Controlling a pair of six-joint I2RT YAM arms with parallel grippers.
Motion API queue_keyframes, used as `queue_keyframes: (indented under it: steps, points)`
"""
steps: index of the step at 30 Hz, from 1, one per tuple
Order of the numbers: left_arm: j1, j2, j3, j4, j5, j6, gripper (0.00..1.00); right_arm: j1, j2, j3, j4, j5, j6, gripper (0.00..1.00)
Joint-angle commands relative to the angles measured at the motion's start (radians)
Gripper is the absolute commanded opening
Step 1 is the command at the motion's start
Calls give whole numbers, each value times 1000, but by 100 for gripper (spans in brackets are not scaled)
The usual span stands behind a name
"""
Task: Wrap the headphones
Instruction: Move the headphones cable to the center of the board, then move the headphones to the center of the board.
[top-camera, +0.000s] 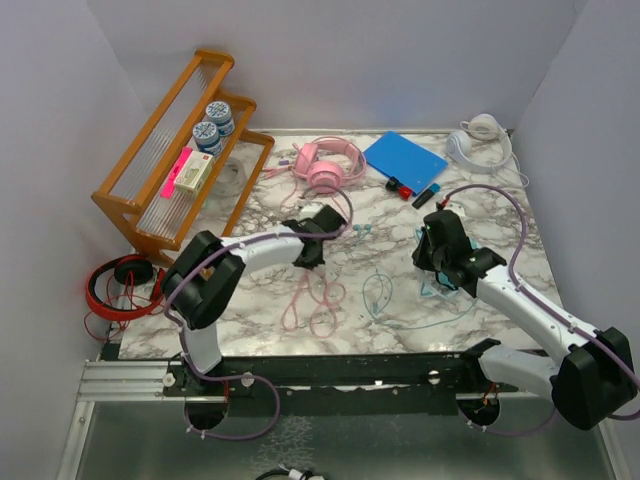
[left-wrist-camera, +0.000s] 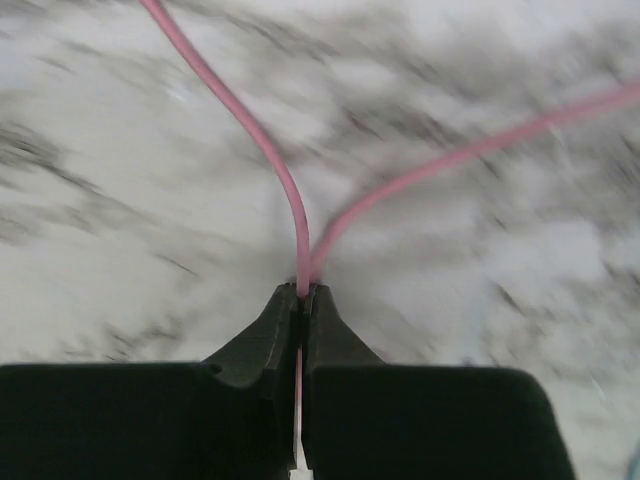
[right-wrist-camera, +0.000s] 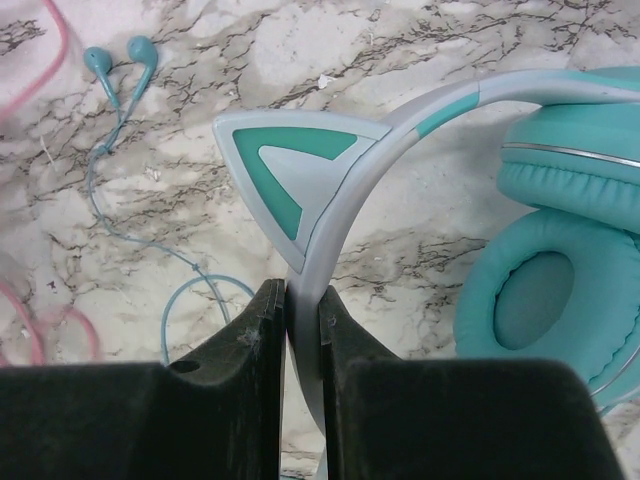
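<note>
The pink headphones lie at the back middle of the marble table, and their long pink cable runs forward into loops. My left gripper is shut on a doubled strand of that pink cable, just above the table. My right gripper is shut on the grey headband of the teal cat-ear headphones, whose teal ear cup hangs to the right. Their thin teal cable lies coiled between the arms. White headphones rest at the back right.
A wooden rack holding tins stands at the back left. A blue pad and small items lie beside the pink pair. Teal earbuds lie mid-table. Red-and-black headphones sit off the table's left edge.
</note>
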Motion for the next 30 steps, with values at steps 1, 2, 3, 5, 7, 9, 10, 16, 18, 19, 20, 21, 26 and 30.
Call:
queue_keyframes:
  steps: [1,2,3,5,7,9,10,16,18,19,20,21,26,30]
  points:
    - [280,-7,52,-59,-57,-4,1,3,12,34,41,-40,-41,10]
    - [336,-3,88,-68,-56,-1,1,3,19,42,40,-50,-42,10]
    - [394,8,126,-88,-47,-3,1,3,28,49,40,-63,-43,10]
    - [509,36,195,-125,6,-14,1,2,42,62,40,-90,-44,10]
    - [577,41,226,-125,61,-2,3,3,55,67,53,-133,-56,11]
    - [584,23,241,-122,64,27,12,3,73,64,84,-204,-71,11]
    - [583,11,238,-119,78,34,17,5,87,65,96,-242,-71,11]
    - [569,-122,160,-105,156,60,40,164,218,163,114,-159,-30,12]
    - [555,-190,127,-106,160,82,54,215,272,220,117,-141,-5,12]
    - [547,-233,108,-106,160,90,61,238,300,243,123,-136,7,12]
    - [542,-278,85,-106,166,96,65,267,328,267,126,-122,18,13]
    - [539,-328,64,-105,180,103,69,282,353,287,131,-108,31,13]
    - [537,-557,-67,-73,322,139,74,315,483,326,256,-273,90,39]
    - [536,-665,-179,-44,413,124,74,315,530,335,297,-342,103,46]
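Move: At the board's middle the shut left fingers hold the pink cable; the clear spot beside the rack, where it is taken, lies about 14 cm ahead and 18 cm left, 1 cm lower. The rack's near corner is some 27 cm left, about level, and the cable loops 9 cm back, 1 cm left. For the right hand, holding the teal headband, the board's centre is 20 cm left, 1 cm ahead and 9 cm down; the teal earbuds lie 16 cm left, 11 cm ahead. Sweeping quickly left and forward, about 24 cm in all, the left hand drags the pink cable towards the rack, turning counter-clockwise some 35 degrees, then opens to let it go, backs off and climbs over 10 cm. The right hand carries the teal headphones about 20 cm left into the cleared middle, turning counter-clockwise, and near the end its fingers begin to part around the headband. ##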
